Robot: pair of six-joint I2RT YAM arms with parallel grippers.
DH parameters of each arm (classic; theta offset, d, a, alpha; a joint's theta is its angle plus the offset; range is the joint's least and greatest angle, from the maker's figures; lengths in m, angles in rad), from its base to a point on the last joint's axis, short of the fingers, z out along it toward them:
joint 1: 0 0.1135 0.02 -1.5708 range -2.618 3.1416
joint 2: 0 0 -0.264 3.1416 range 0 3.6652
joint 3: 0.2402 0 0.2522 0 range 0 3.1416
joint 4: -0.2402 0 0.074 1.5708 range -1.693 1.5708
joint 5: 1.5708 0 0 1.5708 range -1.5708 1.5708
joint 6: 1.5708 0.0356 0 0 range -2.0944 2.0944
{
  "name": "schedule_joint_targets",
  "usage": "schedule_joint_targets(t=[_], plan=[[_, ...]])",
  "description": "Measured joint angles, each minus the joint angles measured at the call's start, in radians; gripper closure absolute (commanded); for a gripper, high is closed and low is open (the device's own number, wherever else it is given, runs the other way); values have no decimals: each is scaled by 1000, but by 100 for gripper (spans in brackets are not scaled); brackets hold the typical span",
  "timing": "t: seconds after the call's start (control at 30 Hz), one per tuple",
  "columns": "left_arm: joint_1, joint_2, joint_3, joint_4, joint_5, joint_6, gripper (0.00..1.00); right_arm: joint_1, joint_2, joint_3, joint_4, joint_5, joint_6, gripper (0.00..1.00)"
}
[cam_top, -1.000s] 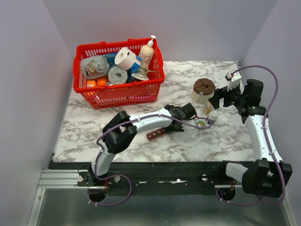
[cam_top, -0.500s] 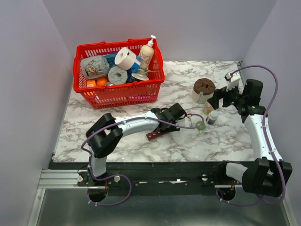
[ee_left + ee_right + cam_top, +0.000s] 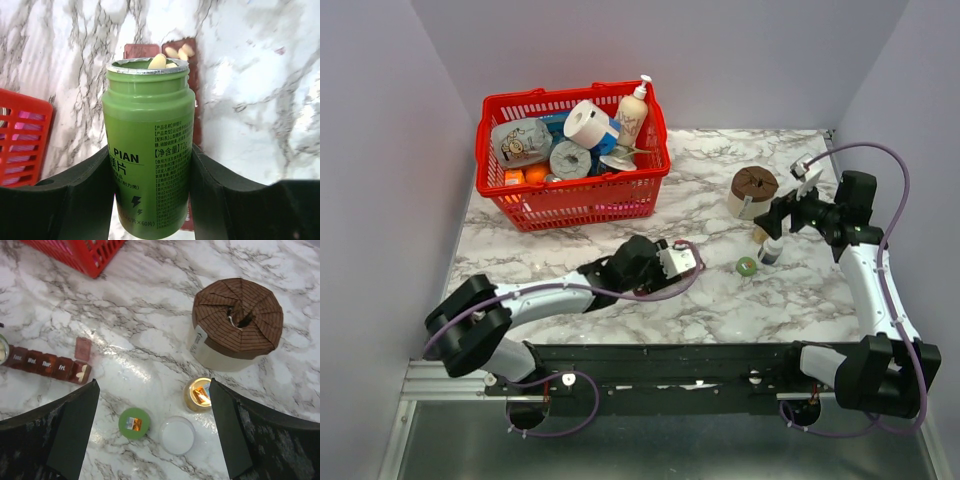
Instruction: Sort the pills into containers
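Observation:
My left gripper [image 3: 150, 152] is shut on an open green pill bottle [image 3: 145, 100] with pale yellow pills [image 3: 157, 61] at its mouth. Right behind the bottle lies the dark red-brown containers strip [image 3: 142, 50], and one of its cells holds pills [image 3: 180, 51]. The right wrist view shows the strip [image 3: 47, 365] with its end lid up. From above, my left gripper [image 3: 670, 264] covers the strip. My right gripper [image 3: 152, 390] is open above the small bottles, holding nothing, and stands at the right [image 3: 782, 215] in the top view.
A green cap [image 3: 135, 422], a white-capped bottle [image 3: 177, 435] and an amber bottle [image 3: 199, 394] sit together under my right gripper. A brown-topped round tub [image 3: 753, 190] stands behind them. A red basket [image 3: 525, 210] of groceries fills the back left.
My left arm has swung left and up from beside the green cap, carrying the green bottle over the strip. My right gripper has edged slightly left.

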Motion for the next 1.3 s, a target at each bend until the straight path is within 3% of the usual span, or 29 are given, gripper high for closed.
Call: schedule_joint_targets(t=[0.3, 0.4, 0.57, 0.7, 0.8, 1.03, 1.3], plan=[[25, -249, -389, 586, 157, -226, 100, 0, -16, -29, -71, -169, -171, 0], [26, -314, -452, 734, 202, -306, 100, 0, -32, -19, -199, -247, -399, 0], [29, -388, -506, 965, 288, -401, 100, 2, 14, 34, -578, -307, -977, 0], [29, -460, -462, 908, 354, -398, 100, 14, 124, 113, -763, -294, -1213, 0], [29, -506, -466, 908, 388, -387, 100, 32, 149, 126, -787, -249, -1260, 0], [29, -510, -484, 896, 448, -385, 100, 174, 184, 115, -725, -70, -1239, 0], [30, -556, -505, 760, 472, -359, 100, 290, 328, 95, -566, 166, -1151, 1]])
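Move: The right hand, empty and open, hangs some 16 cm above the green cap, which lies about 4 cm back and 4 cm to its left. The white-capped bottle stands level with this hand and 1 cm to its right; the gold bottle is about 4 cm ahead, straight in line. The left hand already holds the green bottle close over the pill box; from it the green cap lies about 17 cm to the right, level in reach and 7 cm lower. The right hand swings back about 8 cm and left towards the green cap, turning counter-clockwise some 50 degrees, then sinks about 12 cm in all with a slight return forward as the fingers tip down, staying wide open over the cap. Meanwhile the left hand keeps its grip on the green bottle and draws it back about 11 cm from the pill box, lifting it high before easing down a few centimetres, and rolls some 50 degrees so its mouth comes up. ##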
